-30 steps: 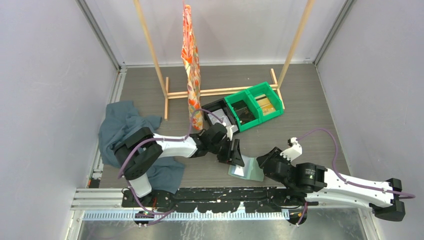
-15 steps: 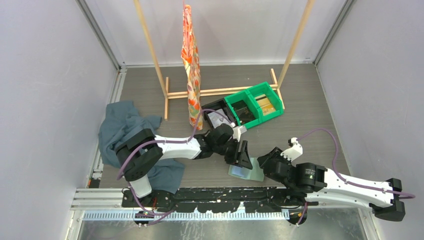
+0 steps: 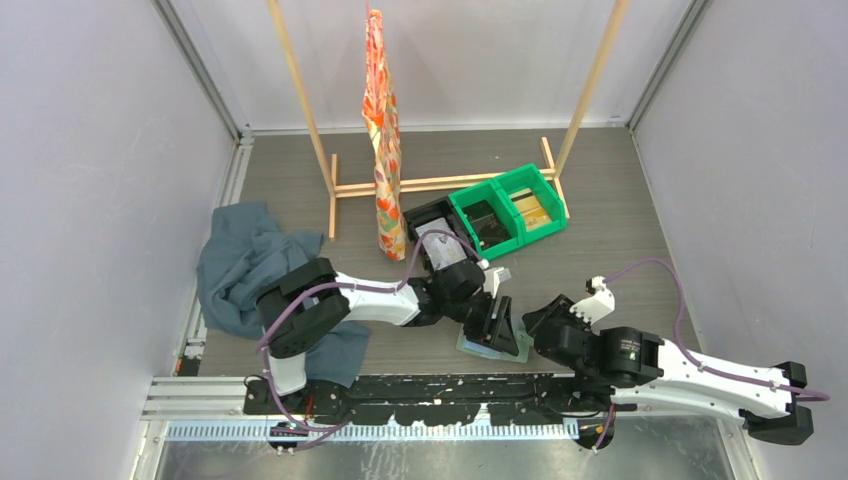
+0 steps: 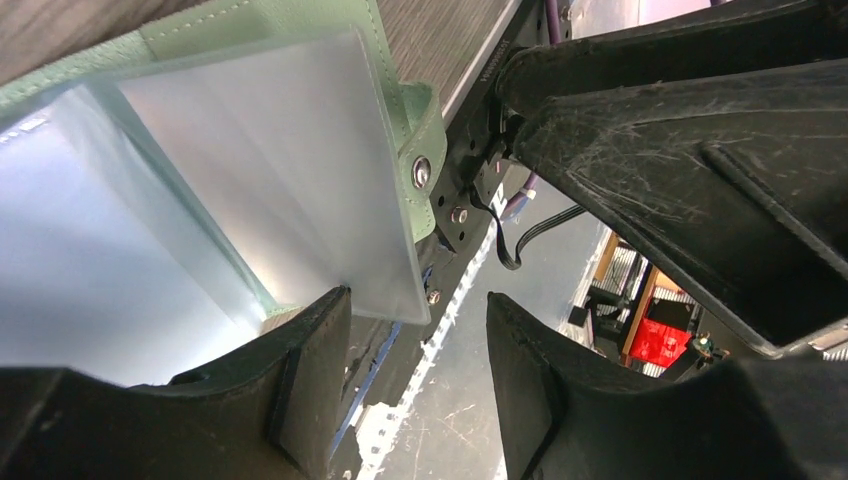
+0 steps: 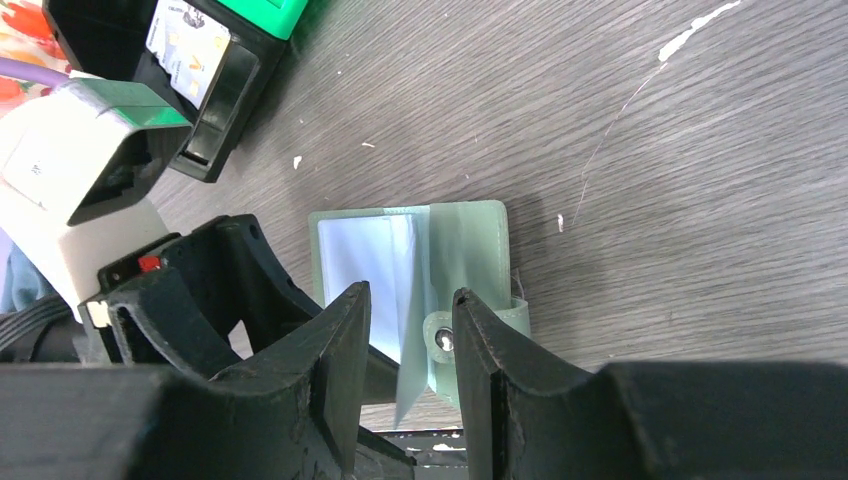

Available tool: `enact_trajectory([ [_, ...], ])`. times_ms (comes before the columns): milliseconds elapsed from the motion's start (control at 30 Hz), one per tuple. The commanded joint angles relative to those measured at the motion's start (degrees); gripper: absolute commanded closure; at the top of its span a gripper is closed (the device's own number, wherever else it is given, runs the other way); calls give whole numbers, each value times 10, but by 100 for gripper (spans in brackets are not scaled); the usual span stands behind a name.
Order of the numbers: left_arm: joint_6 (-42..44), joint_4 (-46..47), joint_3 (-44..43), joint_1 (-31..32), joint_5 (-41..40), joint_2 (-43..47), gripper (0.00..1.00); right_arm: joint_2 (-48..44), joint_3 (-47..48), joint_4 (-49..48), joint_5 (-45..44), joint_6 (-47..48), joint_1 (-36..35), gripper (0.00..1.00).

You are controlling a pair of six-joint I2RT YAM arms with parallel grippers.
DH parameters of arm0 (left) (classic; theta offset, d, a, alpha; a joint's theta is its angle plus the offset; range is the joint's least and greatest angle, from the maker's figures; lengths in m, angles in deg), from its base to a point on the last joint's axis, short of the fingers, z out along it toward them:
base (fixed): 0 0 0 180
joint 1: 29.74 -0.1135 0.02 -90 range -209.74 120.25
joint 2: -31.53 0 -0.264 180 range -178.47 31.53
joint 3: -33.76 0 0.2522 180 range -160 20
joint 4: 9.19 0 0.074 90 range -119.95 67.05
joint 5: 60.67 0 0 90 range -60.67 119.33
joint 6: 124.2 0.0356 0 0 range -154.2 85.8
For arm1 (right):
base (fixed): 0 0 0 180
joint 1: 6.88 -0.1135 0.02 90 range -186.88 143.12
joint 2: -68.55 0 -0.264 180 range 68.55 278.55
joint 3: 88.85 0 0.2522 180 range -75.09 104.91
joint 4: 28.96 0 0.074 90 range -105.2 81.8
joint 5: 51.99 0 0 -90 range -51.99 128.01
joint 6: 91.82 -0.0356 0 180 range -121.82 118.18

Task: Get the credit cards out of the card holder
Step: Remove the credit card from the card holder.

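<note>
The card holder [image 5: 465, 245] lies open on the table near the front edge, sage-green with pale blue see-through panels [image 4: 260, 170] and a snap tab [image 5: 440, 335]. In the top view it [image 3: 478, 347] is mostly covered by both grippers. My left gripper [image 4: 418, 305] is open, its left fingertip at the corner of one panel, nothing pinched. My right gripper [image 5: 410, 295] reaches in from the other side, open, its fingers straddling an upright panel and the snap tab without squeezing them. The credit cards are hidden; I make out only panels.
Behind the holder stand green bins [image 3: 505, 210] and a black bin [image 3: 425, 215] holding a pale printed flat piece [image 5: 190, 40]. A dark teal cloth [image 3: 235, 255] lies at left. A wooden rack [image 3: 440, 183] with a hanging orange cloth [image 3: 380, 130] stands at the back. The metal rail [image 3: 400, 385] runs just in front.
My left arm has swung right and toward the front edge, bringing its gripper down over the card holder. The right gripper has stayed almost still beside it.
</note>
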Motion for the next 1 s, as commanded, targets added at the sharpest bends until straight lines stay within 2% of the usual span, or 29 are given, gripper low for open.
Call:
enact_trajectory([
  [0,-13,38,-21,7,18,-14,47,3,15,6,-30,-16,0,59],
  [200,-19,49,-25,13,21,-39,47,14,22,7,-34,-11,0,60],
  [433,-31,72,-27,18,29,-66,48,34,-2,-68,-13,9,0,78],
  [633,-32,76,-27,18,32,-74,48,74,-20,-119,2,8,0,82],
  [967,-31,78,-23,18,31,-67,48,95,-60,-118,23,-48,-1,90],
])
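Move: The card holder lies open below both hands. Its upturned clear sleeve is at the left fingers, its middle about 3 cm ahead of the left hand, 1 cm left and 2 cm down. The holder's middle is some 4 cm ahead, 2 cm left and 6 cm down, and the black bin is roughly 25 cm ahead and 13 cm left. From the right hand the sleeve's middle is about 4 cm left, 1 cm ahead and 4 cm below. With a fingertip still against the clear sleeve, the left hand sinks about 3 cm while easing a little back and to the right, folding the page over towards the snap-strap side, its fingers staying half open, and then holds there. Midway the right hand shifts some 2 cm left over the page, closes its half-open fingers nearly shut and dips about 3 cm towards the sleeve; whether they touch it can't be seen. ##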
